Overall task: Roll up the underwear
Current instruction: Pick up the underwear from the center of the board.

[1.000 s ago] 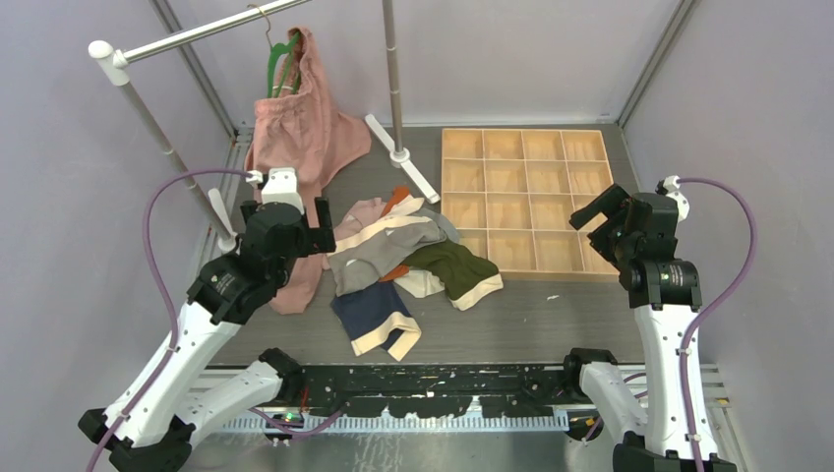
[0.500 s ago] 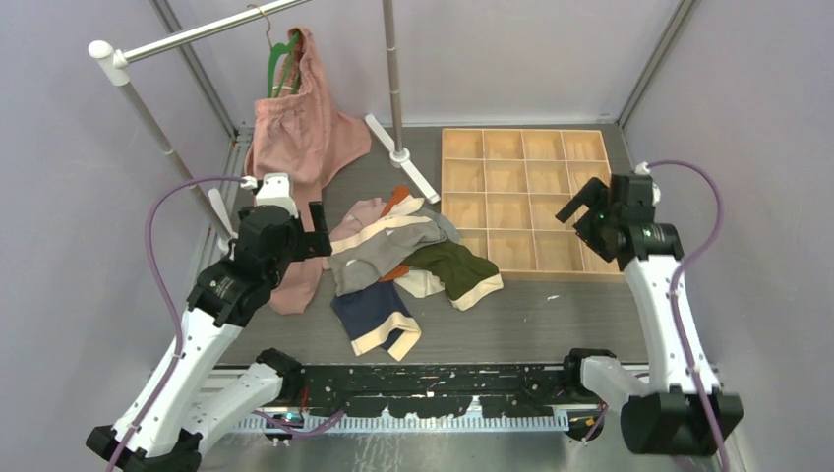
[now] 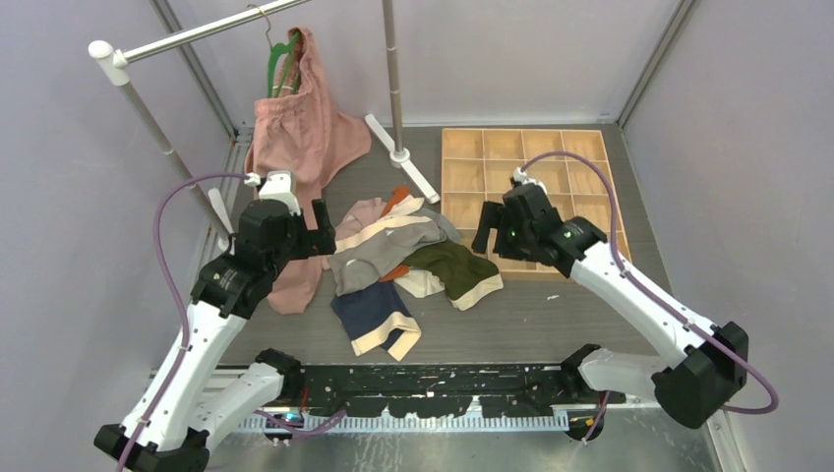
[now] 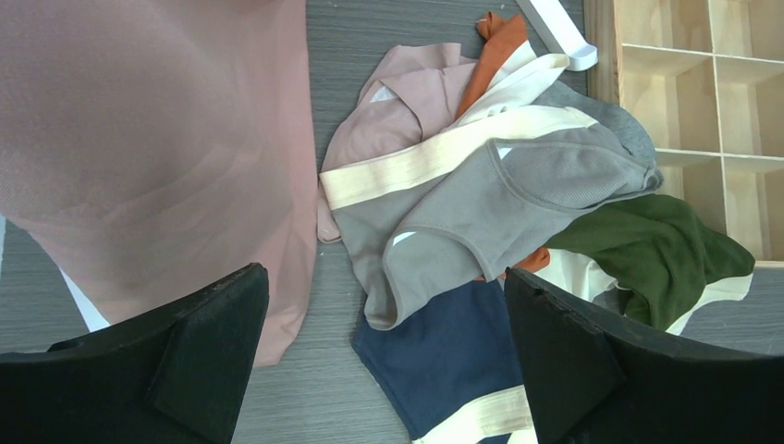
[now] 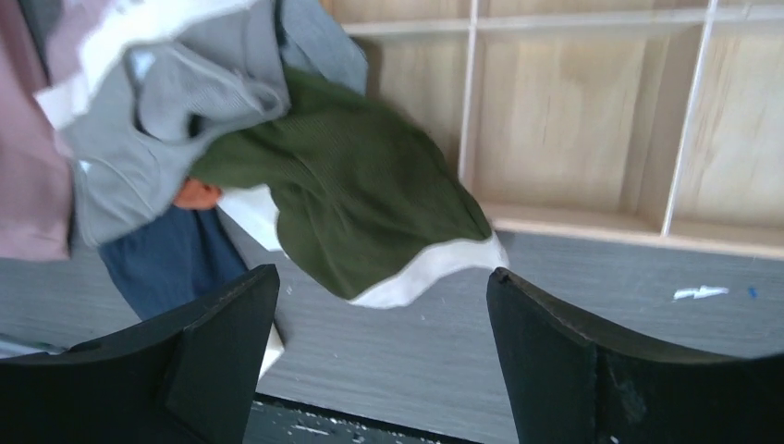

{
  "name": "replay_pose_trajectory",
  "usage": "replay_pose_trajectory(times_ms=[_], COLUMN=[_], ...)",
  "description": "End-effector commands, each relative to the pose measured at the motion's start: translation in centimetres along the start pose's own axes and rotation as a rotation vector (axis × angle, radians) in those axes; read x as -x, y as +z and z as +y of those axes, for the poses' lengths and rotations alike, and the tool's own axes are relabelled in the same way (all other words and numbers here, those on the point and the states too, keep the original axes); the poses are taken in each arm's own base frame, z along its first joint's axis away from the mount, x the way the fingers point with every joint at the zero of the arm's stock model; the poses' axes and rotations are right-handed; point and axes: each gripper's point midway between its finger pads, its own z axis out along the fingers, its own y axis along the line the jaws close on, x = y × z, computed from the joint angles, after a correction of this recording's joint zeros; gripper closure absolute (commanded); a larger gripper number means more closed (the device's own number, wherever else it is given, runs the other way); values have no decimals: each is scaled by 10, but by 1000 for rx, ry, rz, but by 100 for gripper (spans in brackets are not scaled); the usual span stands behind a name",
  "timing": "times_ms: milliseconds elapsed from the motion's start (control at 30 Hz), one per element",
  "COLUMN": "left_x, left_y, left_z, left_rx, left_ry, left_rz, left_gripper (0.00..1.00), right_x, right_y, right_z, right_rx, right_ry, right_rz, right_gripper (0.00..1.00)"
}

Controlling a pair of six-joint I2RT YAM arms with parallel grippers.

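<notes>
A pile of underwear lies mid-table: grey briefs on top, olive green at the right, navy at the front, with orange and pinkish ones at the back. My left gripper is open and empty, held above the pile's left edge. Its wrist view shows the grey briefs and navy briefs between the fingers. My right gripper is open and empty, above the olive briefs, whose cream waistband edge lies between the fingers.
A wooden grid tray with several compartments lies at the back right, touching the pile. A large pink garment on a green hanger hangs from the rack at the left. The rack's pole and white foot stand behind the pile.
My right arm has swung left from the table's right side, across the tray, to above the olive briefs. My left arm has barely moved. The clothes have not moved.
</notes>
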Motion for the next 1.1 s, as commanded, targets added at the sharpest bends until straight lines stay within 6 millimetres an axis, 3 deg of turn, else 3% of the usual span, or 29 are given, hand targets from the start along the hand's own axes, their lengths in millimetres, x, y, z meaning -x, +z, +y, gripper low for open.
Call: replay_pose_trajectory(times_ms=[0,133,367,433,533,733,900,1067], left_x=[7,5,3,2,1,0,0,1], left_y=[1,4,8,9,10,13,13,12], left_z=[-7,-11,-10,-9,-9,-8,-7,-6], left_rx=[-38,-59,-63,-62,-62,-62,-59,-56], left_ry=[-5,-5,-14,-13,-13,-22,-27,-31], left_rz=[-22,-7,13,16,22,34,31,28], left_gripper=[0,0,1,1,1,1,2,2], right_x=[-27,-53,-77,-83,-89,-124,-149,-172], right_y=[1,9,31,31,17,6,18,34], right_z=[-15,-28,-3,13,51,98,124,144], right_rx=[14,31,209,294,466,487,501,569], right_ry=[89,142,181,158,32,-287,-507,-598], right_rz=[-21,-18,36,79,104,97,49,65], right_gripper=[12,11,10,11,11,10,10,11])
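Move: The navy underwear lies some 11 cm back from the right hand and 24 cm to its left, about 17 cm lower. Nearer is the green underwear, 1 cm back and 8 cm left; the grey underwear is 4 cm ahead and 22 cm left. The wooden box's middle is 15 cm ahead and 8 cm right. From the left hand the navy underwear is roughly 10 cm back, 13 cm right and 24 cm down. Back and steeply down first, about 9 cm lower, the right hand then swings left some 15 cm and farther back, past the near end of the green underwear towards the navy underwear's cream waistband. During the sweep it rises slightly, dips again, and turns about 40 degrees counter-clockwise; its fingers stay wide open, still above the cloth. ##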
